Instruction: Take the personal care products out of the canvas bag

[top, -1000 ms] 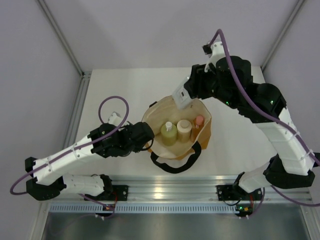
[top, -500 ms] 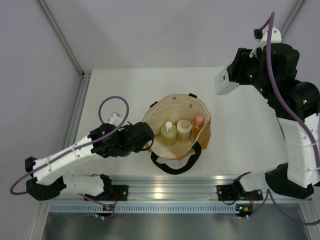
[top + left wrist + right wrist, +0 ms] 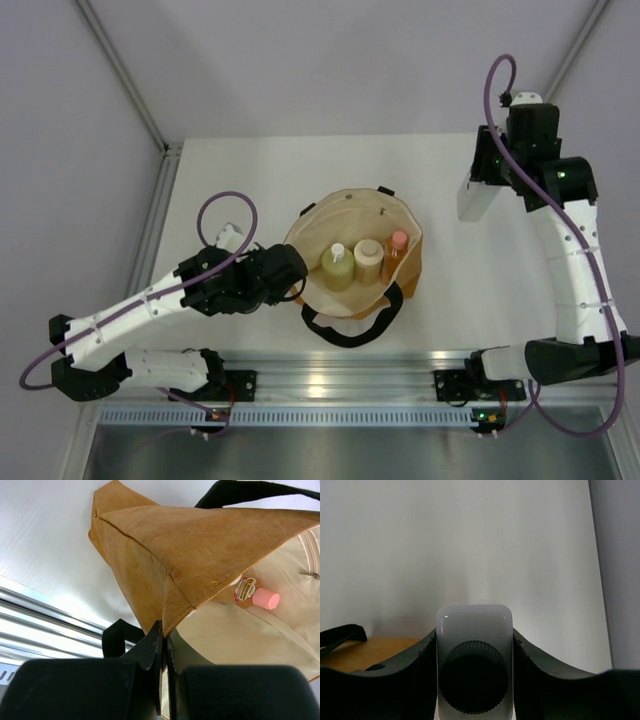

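The tan canvas bag (image 3: 350,212) stands open in the middle of the table. Three personal care products stand inside it: a yellow-green bottle (image 3: 337,269), a beige wide-topped one (image 3: 368,260) and a slim orange one with a pink cap (image 3: 396,248). My left gripper (image 3: 297,285) is shut on the bag's left rim (image 3: 200,545), and the orange bottle (image 3: 260,596) shows past it. My right gripper (image 3: 478,185) is shut on a whitish bottle (image 3: 474,627) with a dark cap (image 3: 474,676), held above the table to the right of the bag.
One of the bag's black loop handles (image 3: 345,330) hangs over its near side. White table surface (image 3: 480,280) lies under and around the right gripper. A metal rail (image 3: 340,385) runs along the near edge, and grey walls close in both sides.
My right arm has carried the whitish bottle from over the bag's back rim out to the right side of the table. The left arm and bag have not moved.
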Robot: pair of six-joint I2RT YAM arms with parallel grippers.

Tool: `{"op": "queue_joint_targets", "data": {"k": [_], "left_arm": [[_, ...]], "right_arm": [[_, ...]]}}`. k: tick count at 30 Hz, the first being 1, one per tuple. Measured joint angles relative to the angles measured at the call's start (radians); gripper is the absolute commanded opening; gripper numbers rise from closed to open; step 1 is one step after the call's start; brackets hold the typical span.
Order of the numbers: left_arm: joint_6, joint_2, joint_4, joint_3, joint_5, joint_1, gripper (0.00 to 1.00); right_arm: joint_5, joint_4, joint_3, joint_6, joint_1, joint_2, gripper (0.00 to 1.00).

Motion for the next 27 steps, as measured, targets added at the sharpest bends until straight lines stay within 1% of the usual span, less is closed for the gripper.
{"op": "queue_joint_targets", "data": {"k": [3,7,16,22,27], "left_arm": [[0.012,0.0,0.0,0.0,-0.001,0.0,0.07],[0.031,0.0,0.0,0.0,-0.003,0.0,0.08],[0.07,0.0,0.0,0.002,-0.008,0.0,0.06],[0.082,0.0,0.0,0.008,-0.011,0.0,0.06],[0.09,0.0,0.0,0.008,-0.011,0.0,0.06]], "right_arm": [[-0.006,0.07,-0.131,-0.013,-0.013,-0.012,0.0],[-0.014,0.188,-0.309,-0.042,-0.017,-0.038,0.0],[-0.041,0.448,-0.575,-0.085,-0.05,-0.044,0.0],[-0.063,0.603,-0.693,-0.099,-0.055,-0.043,0.0],[-0.083,0.688,-0.708,-0.098,-0.056,0.006,0.0]]}}
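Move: The white bottle hangs by its black-capped end in my right hand, and the bare table spot I take it to lies about 6 cm ahead and some 35 cm below. From that hand, the canvas bag's middle is roughly 26 cm left and 12 cm back, its pink-capped bottle about 16 cm left and 11 cm back. From my left hand, which already pinches the bag's rim, the spot is some 23 cm ahead and 38 cm right. I lower the white bottle about 17 cm towards the clear table to the right of the bag with my right hand, quickly at first and then slowing, easing some 5 cm forward as I go, most of it late. My right fingers keep their grip near the cap; my left hand stays put and goes on pinching the bag's rim. ##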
